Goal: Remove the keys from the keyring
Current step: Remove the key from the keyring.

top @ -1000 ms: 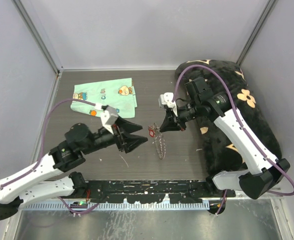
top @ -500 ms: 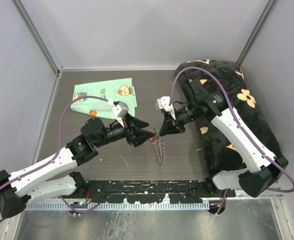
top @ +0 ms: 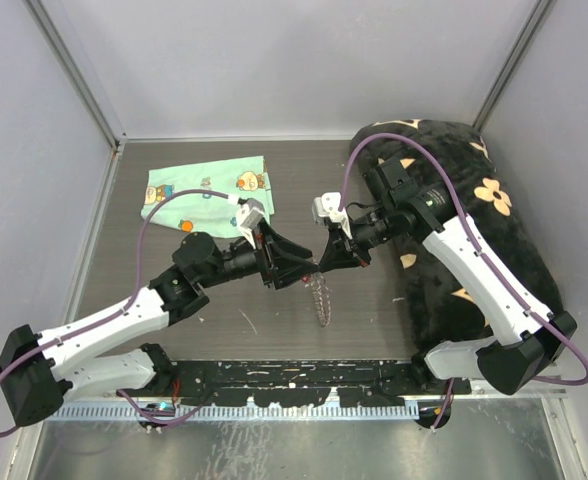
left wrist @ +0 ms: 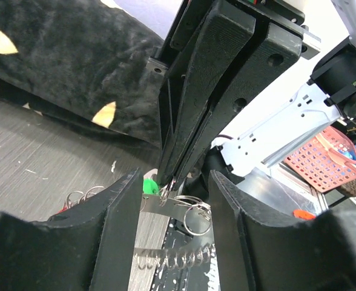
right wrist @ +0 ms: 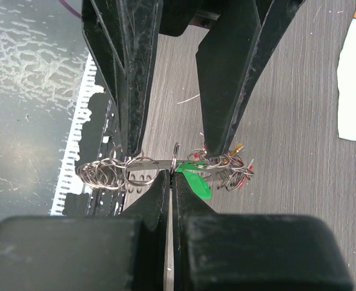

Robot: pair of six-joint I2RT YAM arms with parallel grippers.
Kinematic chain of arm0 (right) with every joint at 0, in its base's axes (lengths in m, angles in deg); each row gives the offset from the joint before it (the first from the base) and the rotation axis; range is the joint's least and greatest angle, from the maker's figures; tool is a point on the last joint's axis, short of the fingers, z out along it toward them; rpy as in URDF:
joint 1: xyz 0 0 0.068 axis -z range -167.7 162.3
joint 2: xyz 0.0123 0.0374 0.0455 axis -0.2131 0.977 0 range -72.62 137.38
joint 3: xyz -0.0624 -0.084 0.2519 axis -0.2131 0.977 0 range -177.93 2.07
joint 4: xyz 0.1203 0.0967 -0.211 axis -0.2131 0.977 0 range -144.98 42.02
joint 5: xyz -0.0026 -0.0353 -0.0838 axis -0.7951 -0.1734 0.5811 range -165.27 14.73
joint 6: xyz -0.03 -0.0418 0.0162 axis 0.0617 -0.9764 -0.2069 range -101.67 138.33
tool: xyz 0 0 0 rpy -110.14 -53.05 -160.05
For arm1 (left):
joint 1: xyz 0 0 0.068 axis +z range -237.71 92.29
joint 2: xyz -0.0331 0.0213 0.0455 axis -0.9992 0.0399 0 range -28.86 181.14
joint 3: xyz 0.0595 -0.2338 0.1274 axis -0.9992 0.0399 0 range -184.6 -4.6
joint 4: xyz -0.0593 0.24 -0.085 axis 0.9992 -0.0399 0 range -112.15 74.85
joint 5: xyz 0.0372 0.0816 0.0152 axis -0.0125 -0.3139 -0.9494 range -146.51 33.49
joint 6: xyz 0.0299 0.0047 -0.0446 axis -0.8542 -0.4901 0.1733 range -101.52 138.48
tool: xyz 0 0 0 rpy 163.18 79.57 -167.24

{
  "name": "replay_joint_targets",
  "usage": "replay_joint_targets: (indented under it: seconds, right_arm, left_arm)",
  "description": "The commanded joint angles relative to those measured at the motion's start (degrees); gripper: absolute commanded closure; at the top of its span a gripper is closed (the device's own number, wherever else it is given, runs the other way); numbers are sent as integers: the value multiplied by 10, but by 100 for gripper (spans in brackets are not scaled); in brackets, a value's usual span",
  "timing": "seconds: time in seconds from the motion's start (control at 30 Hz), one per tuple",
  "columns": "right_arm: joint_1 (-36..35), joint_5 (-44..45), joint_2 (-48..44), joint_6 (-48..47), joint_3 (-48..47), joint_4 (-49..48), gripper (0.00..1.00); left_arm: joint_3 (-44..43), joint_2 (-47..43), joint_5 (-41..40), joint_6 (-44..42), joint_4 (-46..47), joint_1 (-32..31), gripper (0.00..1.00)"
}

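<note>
The keyring (top: 321,296) hangs edge-on over the middle of the table, fringed with small silver rings and keys (right wrist: 231,168). My right gripper (top: 326,262) holds it from above, its jaws shut on the thin wire (right wrist: 175,159) beside a green-headed key (right wrist: 197,183). From the left, my left gripper (top: 304,270) reaches in open. Its two fingers (left wrist: 122,233) straddle the ring's upper part, where a flat silver key (left wrist: 160,202) and loose rings (left wrist: 194,216) lie between them. Whether those fingers press on the metal I cannot tell.
A mint-green cartoon-print cloth (top: 209,192) lies at the back left. A black cushion with tan flowers (top: 474,230) fills the right side under the right arm. A black perforated strip (top: 294,380) runs along the near edge.
My left arm has swung forward and right, bringing its jaws from beside the keyring to around its top, and they have narrowed a little. The right gripper stayed nearly in place, still holding the ring.
</note>
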Motion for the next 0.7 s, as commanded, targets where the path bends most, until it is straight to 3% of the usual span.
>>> replay_joint_targets:
  seconds: [0.0, 0.27, 0.4, 0.67]
  right_arm:
    - [-4, -33, -1, -6, -22, -9, 99]
    - [-4, -38, -2, -5, -21, -9, 99]
    - [-4, -40, -2, -6, -22, -9, 99]
    - [-4, -43, -3, -6, -24, -6, 99]
  left_arm:
    - [-3, 12, 23, 21, 69, 3, 52]
    - [-3, 25, 24, 24, 70, 4, 60]
    - [-2, 30, 25, 28, 72, 3, 69]
    - [4, 33, 36, 27, 74, 12, 71]
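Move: My right hand already pinches the keyring at its fingertips. The small loop poking out there lies about 2 cm to the right of my left hand and 1 cm below it, level fore and aft, between my half-open left fingers. The green tag is roughly 1 cm ahead of the loop and 2 cm lower. The chain of rings dangles some 3 cm back from my left hand and 6 cm below it, and 2 cm to its right. I narrow my left fingers from half open to about a third open, one on the forward side and one on the back side of the pinched loop. Meanwhile I ease that hand about 1 cm right and 1 cm down, in to my right fingertips, then let it come almost to rest. My right hand stays put and keeps its pinch on the keyring. ##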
